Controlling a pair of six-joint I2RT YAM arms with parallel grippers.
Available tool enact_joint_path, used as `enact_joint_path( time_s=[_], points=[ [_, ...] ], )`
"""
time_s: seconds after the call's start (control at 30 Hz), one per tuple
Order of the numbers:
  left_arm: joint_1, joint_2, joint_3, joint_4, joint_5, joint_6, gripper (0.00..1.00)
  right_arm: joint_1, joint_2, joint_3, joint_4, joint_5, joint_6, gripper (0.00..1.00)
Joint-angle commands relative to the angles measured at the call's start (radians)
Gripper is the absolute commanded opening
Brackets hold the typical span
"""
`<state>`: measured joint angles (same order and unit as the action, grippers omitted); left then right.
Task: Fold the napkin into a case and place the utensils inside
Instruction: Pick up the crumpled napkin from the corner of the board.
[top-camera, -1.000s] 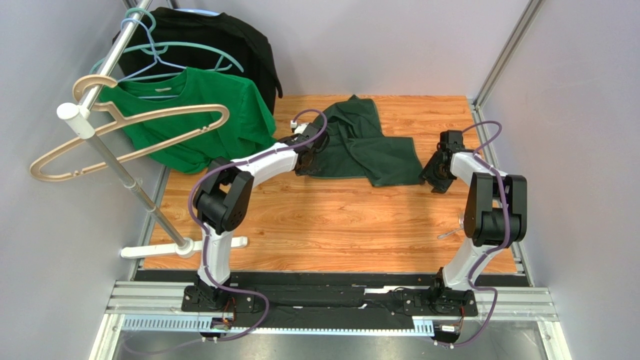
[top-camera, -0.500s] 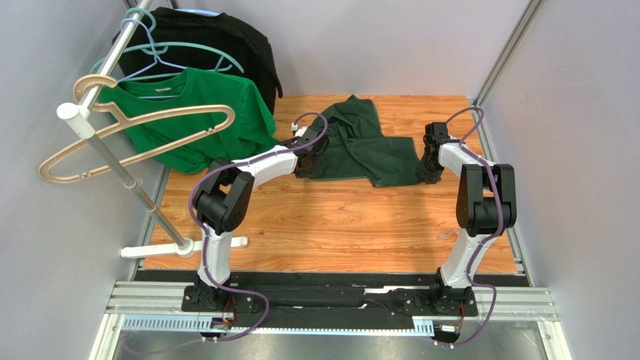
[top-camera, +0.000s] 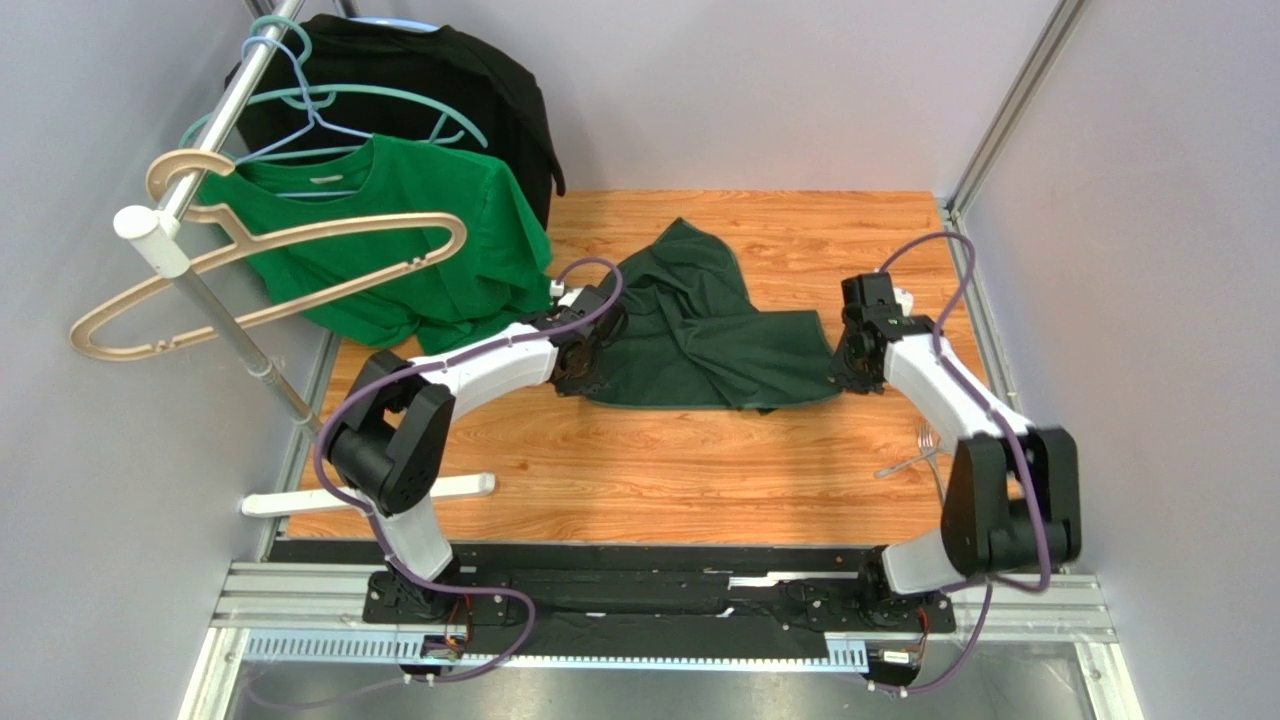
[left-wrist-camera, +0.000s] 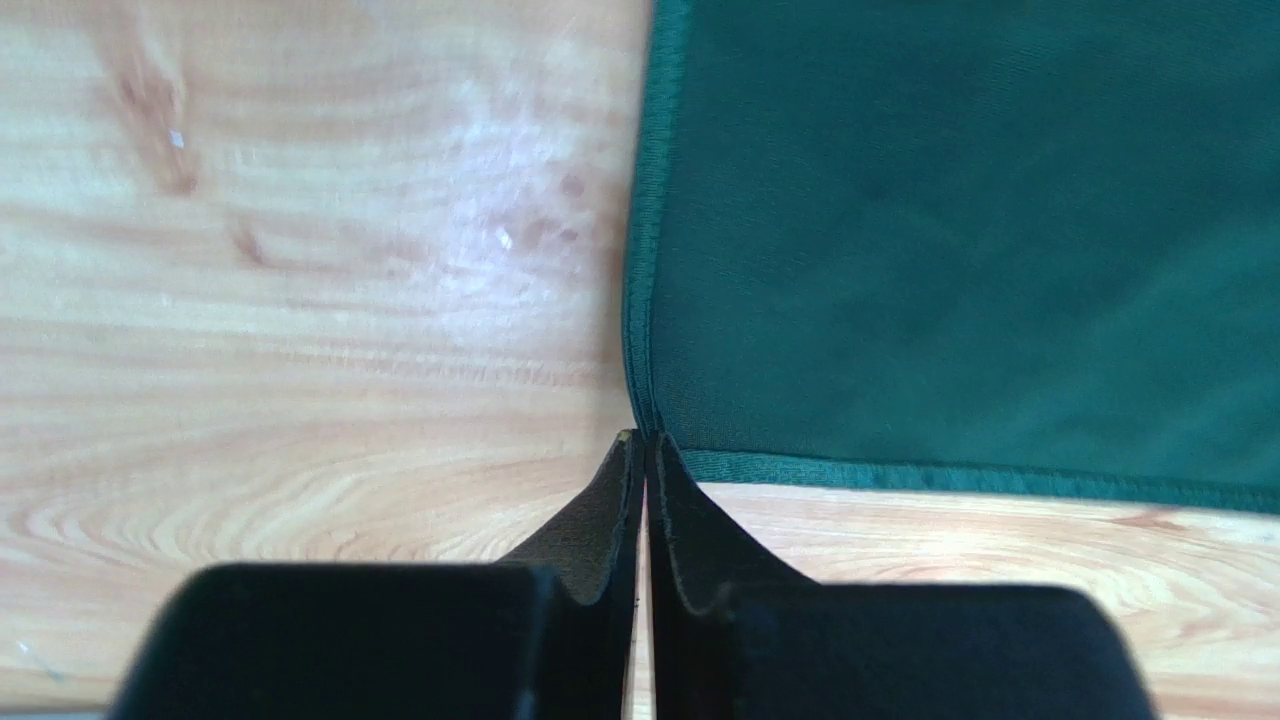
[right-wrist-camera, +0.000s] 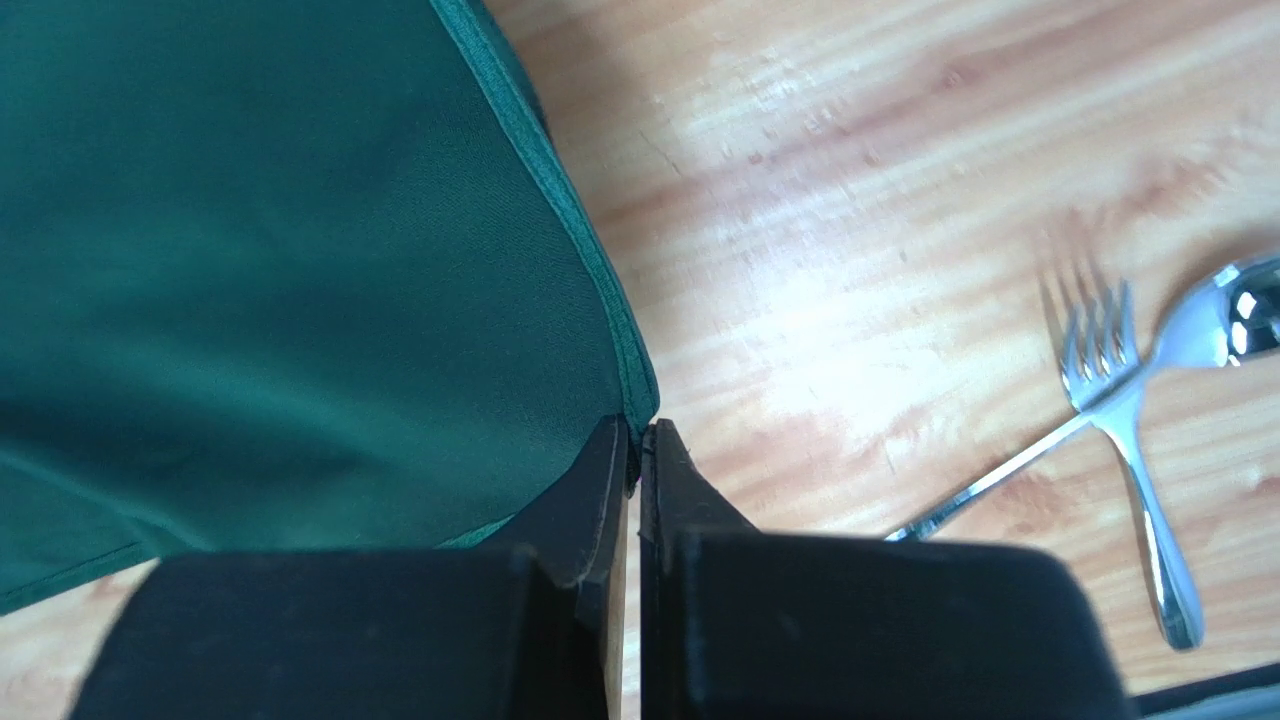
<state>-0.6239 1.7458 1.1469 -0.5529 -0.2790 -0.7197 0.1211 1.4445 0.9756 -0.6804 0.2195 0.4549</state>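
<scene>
The dark green napkin (top-camera: 706, 323) lies on the wooden table (top-camera: 661, 450) as a loose, rumpled sheet; no case is in view. My left gripper (top-camera: 579, 357) is shut on its near left corner, with the hem pinched between the fingertips (left-wrist-camera: 643, 440) and the napkin (left-wrist-camera: 962, 240) spreading away to the right. At the near right corner my right gripper (top-camera: 845, 368) is shut too, its tips (right-wrist-camera: 637, 429) clamped on the napkin (right-wrist-camera: 271, 255). The utensils, a fork (right-wrist-camera: 1097, 338) and a spoon (right-wrist-camera: 1225, 323), lie crossed on the wood to the right (top-camera: 921, 450).
A clothes rack (top-camera: 226, 323) stands at the left with a bright green T-shirt (top-camera: 406, 248), a black garment (top-camera: 451, 90) and empty hangers. Its white foot (top-camera: 368, 495) lies on the table's near left. Grey walls close both sides.
My right gripper swung in to the napkin's right corner and shut on it. Both grippers then drew the cloth toward the near side, the left one going near and left.
</scene>
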Motion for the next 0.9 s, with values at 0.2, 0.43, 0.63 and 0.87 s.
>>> enact_joint_path(
  time_s=[0.2, 0.43, 0.63, 0.87],
  points=[
    [-0.020, 0.061, 0.013, -0.081, -0.020, -0.072, 0.39, 0.006, -0.133, -0.106, 0.015, -0.057, 0.002, 0.00],
    [-0.033, 0.101, 0.034, -0.082, -0.068, -0.083, 0.45, 0.006, -0.141, -0.113, 0.024, -0.069, -0.009, 0.00],
    [-0.040, 0.054, 0.016, -0.068, -0.100, -0.101, 0.39, 0.006, -0.139, -0.117, 0.024, -0.066, -0.015, 0.00],
    [-0.050, -0.052, -0.016, -0.068, -0.157, -0.133, 0.41, 0.006, -0.138, -0.113, 0.021, -0.066, -0.018, 0.00]
  ],
)
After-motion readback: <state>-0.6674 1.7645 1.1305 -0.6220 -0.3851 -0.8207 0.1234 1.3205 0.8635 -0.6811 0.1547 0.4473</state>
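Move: Both hands already pinch the napkin's near corners. The left hand's spot on the bare board lies about 3 cm below and 2 cm back, 1 cm left; the napkin's middle is some 15 cm right and 8 cm ahead of that hand. From the right hand that middle is about 22 cm left, 8 cm ahead and 6 cm below; the spoon lies roughly 7 cm right, 7 cm back, the fork 9 cm right, 10 cm back, both 6 cm lower. The left fingers let go of the napkin's corner, opening early on while the hand sinks about 2.5 cm to the board and eases some 2 cm back, then starts to lift again. The right fingers keep their pinch on the other near corner, drawing it back about 3 cm towards the base and then holding it still above the board. ##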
